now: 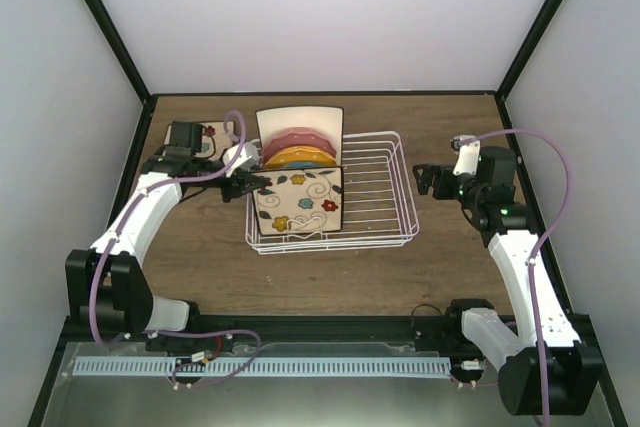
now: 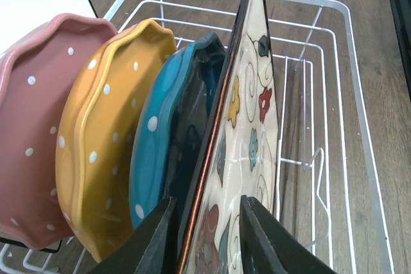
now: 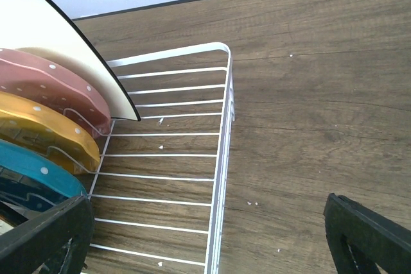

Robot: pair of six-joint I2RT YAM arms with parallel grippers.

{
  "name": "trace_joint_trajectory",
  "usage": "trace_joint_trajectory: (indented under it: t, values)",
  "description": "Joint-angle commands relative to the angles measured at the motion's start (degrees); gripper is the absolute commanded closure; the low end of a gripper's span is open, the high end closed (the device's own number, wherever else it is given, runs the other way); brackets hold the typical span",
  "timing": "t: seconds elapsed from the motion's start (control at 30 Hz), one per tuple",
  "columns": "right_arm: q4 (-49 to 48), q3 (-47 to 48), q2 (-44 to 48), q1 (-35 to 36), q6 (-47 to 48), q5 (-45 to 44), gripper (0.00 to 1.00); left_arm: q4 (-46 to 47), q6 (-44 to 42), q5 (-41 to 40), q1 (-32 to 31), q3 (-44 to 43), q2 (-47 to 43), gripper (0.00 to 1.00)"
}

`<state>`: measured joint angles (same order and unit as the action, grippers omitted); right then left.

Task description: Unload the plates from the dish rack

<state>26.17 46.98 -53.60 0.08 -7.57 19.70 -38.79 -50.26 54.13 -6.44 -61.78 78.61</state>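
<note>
The white wire dish rack (image 1: 385,187) holds plates upright at its left end: a plain cream square (image 1: 300,119) at the back, then pink (image 2: 32,126), orange (image 2: 103,126) and blue (image 2: 164,133) dotted round ones, and a cream floral square (image 2: 250,113) in front. My left gripper (image 2: 205,229) straddles the floral plate's left edge, one finger behind it and one on its painted face, with the jaws slightly apart from it. My right gripper (image 3: 205,235) is wide open, hanging just right of the rack's rim (image 3: 225,126) with nothing between its fingers.
Another floral square plate (image 1: 215,132) lies flat on the wooden table, left of the rack and partly under the left arm. The rack's right half (image 1: 375,197) holds no plates. Grey walls close in the table at the sides and back.
</note>
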Motion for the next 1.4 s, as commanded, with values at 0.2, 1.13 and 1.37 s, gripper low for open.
trace_joint_trajectory:
  t: [0.2, 1.13, 1.37]
  values:
    - [1.20, 1.09, 0.98, -0.60, -0.05, -0.25, 0.00, 4.45, -1.25, 0.82, -1.50, 2.39, 0.79, 0.88]
    - [-0.39, -0.75, 1.34, -0.60, -1.13, 0.48, 0.00, 8.40, 18.71, 9.32, -1.63, -16.32, -8.45, 0.96]
    - [-0.53, -0.91, 1.32, -0.60, -1.05, 0.88, 0.00, 36.76, 47.71, 7.95, 3.54, -19.44, -8.57, 0.96]
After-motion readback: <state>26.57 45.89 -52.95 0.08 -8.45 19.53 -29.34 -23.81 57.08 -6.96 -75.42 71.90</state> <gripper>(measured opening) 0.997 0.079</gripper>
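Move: The left hand already has its part-open fingers about the upper left edge of the upright flowered square plate, whose middle lies about 7 cm to its right, 2 cm back and 6 cm below. Behind that plate, some 8 cm right of this hand and about 8 cm below, stand the blue plate 2 cm ahead and the yellow one 5 cm ahead. From the right hand the flowered plate's middle lies about 26 cm left, 3 cm back and 7 cm below. The left hand settles barely lower as its fingers shut on the left edge of the flowered square plate, pinching it with one finger on the front face and one on the back, and holds there briefly. Then it draws the plate up out of the dish rack, slowly at first and then fast, by some 15 cm, keeping a firm pinch and tipping the right-pointing fingers up by about 15 degrees towards the end. ##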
